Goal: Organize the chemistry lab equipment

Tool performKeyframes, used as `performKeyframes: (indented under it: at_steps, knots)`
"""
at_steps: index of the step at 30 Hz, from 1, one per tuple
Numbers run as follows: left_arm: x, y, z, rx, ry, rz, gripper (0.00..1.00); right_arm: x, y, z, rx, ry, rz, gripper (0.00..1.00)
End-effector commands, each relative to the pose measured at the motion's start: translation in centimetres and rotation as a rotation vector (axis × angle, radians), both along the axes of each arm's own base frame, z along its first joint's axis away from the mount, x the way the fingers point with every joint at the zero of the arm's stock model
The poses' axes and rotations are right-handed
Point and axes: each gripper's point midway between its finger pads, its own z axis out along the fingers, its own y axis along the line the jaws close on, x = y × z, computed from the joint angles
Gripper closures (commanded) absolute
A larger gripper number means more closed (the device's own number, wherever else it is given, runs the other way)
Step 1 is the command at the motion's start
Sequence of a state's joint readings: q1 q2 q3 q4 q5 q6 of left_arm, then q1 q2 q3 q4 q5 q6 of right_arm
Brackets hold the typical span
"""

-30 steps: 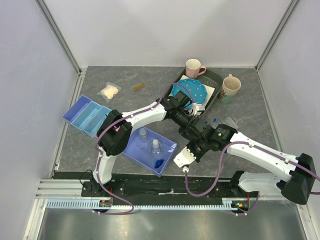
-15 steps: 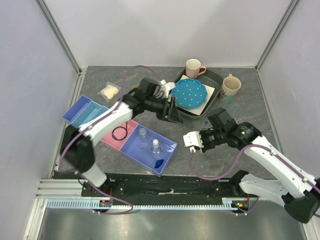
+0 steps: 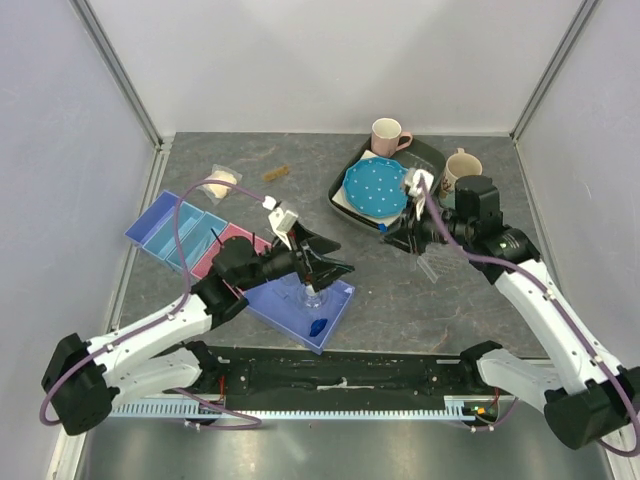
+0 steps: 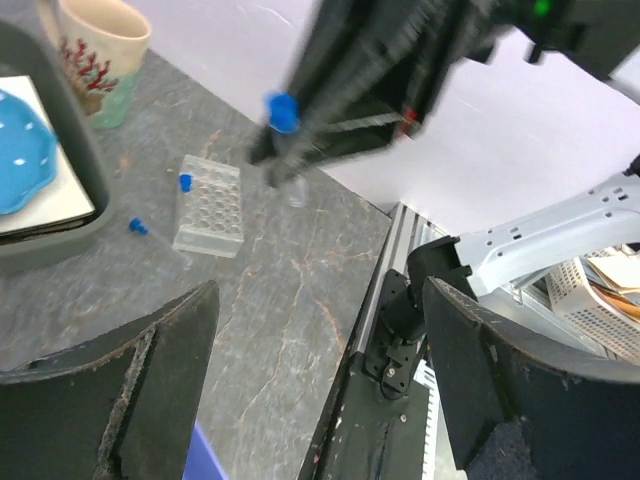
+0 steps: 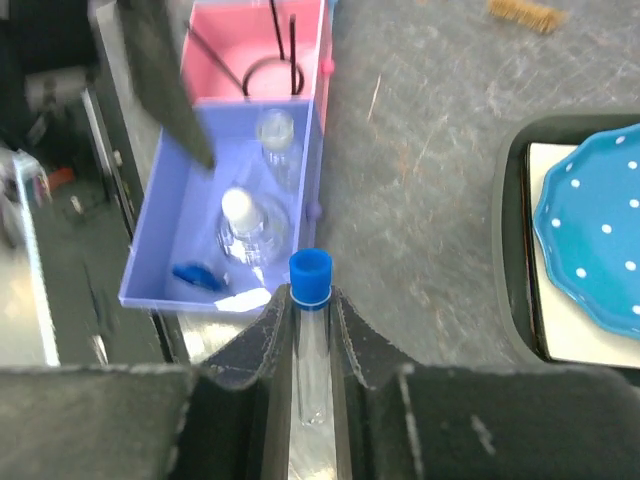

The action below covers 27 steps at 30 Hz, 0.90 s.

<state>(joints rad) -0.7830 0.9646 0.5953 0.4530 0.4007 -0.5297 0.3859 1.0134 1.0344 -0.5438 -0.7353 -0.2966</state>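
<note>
My right gripper (image 5: 311, 322) is shut on a clear blue-capped tube (image 5: 311, 277), held above the table beside the plate's tray; from above this gripper (image 3: 392, 233) shows near the clear tube rack (image 3: 431, 264). The rack (image 4: 209, 205) holds one blue-capped tube (image 4: 185, 181), and another (image 4: 137, 227) lies beside it. My left gripper (image 3: 333, 259) hangs open and empty over the purple tray (image 3: 338, 296). That tray holds clear little bottles (image 5: 243, 222) and a blue hexagonal piece (image 5: 197, 275). A black wire ring (image 5: 268, 70) lies in the pink tray (image 5: 225, 35).
A blue dotted plate (image 3: 375, 188) sits in a dark tray (image 3: 340, 205) at the back, with two mugs (image 3: 388, 134) (image 3: 461, 173) near it. A bag of white wads (image 3: 220, 182), a brown piece (image 3: 275, 173) and blue trays (image 3: 168, 226) lie at the left.
My left arm has swung back from the plate to the purple tray and its gripper has opened. My right arm has carried the tube away from the front toward the plate.
</note>
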Motion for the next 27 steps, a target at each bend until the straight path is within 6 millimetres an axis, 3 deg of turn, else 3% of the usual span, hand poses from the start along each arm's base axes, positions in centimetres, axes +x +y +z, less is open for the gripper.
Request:
performKeyframes:
  at_steps: [1, 4, 5, 8, 9, 11, 12, 16, 19, 27]
  knots:
    - [0.4, -2.0, 5.0, -0.115, -0.187, 0.064, 0.12, 2.8, 2.0, 7.0, 0.366, 0.208, -0.107, 0.82]
    - [1.0, -3.3, 5.5, -0.135, -0.176, 0.111, 0.12, 4.2, 1.8, 7.0, 0.475, 0.358, -0.168, 0.83]
    - [1.8, -3.9, 4.7, -0.123, -0.149, 0.148, 0.12, 4.3, 1.8, 6.3, 0.486, 0.401, -0.175, 0.83]
    - [2.9, -5.0, 5.5, -0.137, -0.122, 0.202, 0.12, 4.9, 1.7, 5.7, 0.52, 0.452, -0.207, 0.83]
    - [3.2, -5.9, 4.6, -0.107, -0.104, 0.196, 0.12, 5.0, 1.5, 5.6, 0.525, 0.456, -0.221, 0.83]
    - [4.1, -6.7, 5.5, -0.101, -0.096, 0.246, 0.12, 5.1, 1.3, 5.1, 0.535, 0.486, -0.236, 0.84]
    - [4.6, -7.4, 4.4, -0.055, -0.089, 0.256, 0.12, 5.2, 1.0, 5.0, 0.54, 0.489, -0.246, 0.84]
    - [5.4, -8.8, 3.2, 0.045, -0.075, 0.295, 0.18, 5.3, 0.7, 4.6, 0.553, 0.509, -0.267, 0.84]
    - [5.5, -9.4, 2.3, 0.115, -0.067, 0.302, 0.31, 5.4, 0.3, 4.2, 0.559, 0.522, -0.283, 0.84]
    - [6.9, -9.5, -0.3, 0.318, -0.084, 0.37, 0.37, 5.5, 0.2, 3.8, 0.574, 0.547, -0.299, 0.84]
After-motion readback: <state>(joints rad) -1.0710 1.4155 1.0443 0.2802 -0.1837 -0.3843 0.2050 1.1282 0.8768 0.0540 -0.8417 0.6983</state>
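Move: The blue-capped test tube, held in the right fingers, is about 9 cm to the left hand's right and 4 cm ahead, near level; the open left fingers are thus some 9 cm to the right hand's left and 4 cm back. From the left hand, the flask in the blue box lies some 7 cm left, level fore and aft, and the blue plate 26 cm ahead and 8 cm right, both roughly 24 cm below. Left reaches about 10 cm right and forward, narrowing towards the tube; right carries the tube forward, turning some 50 degrees. ##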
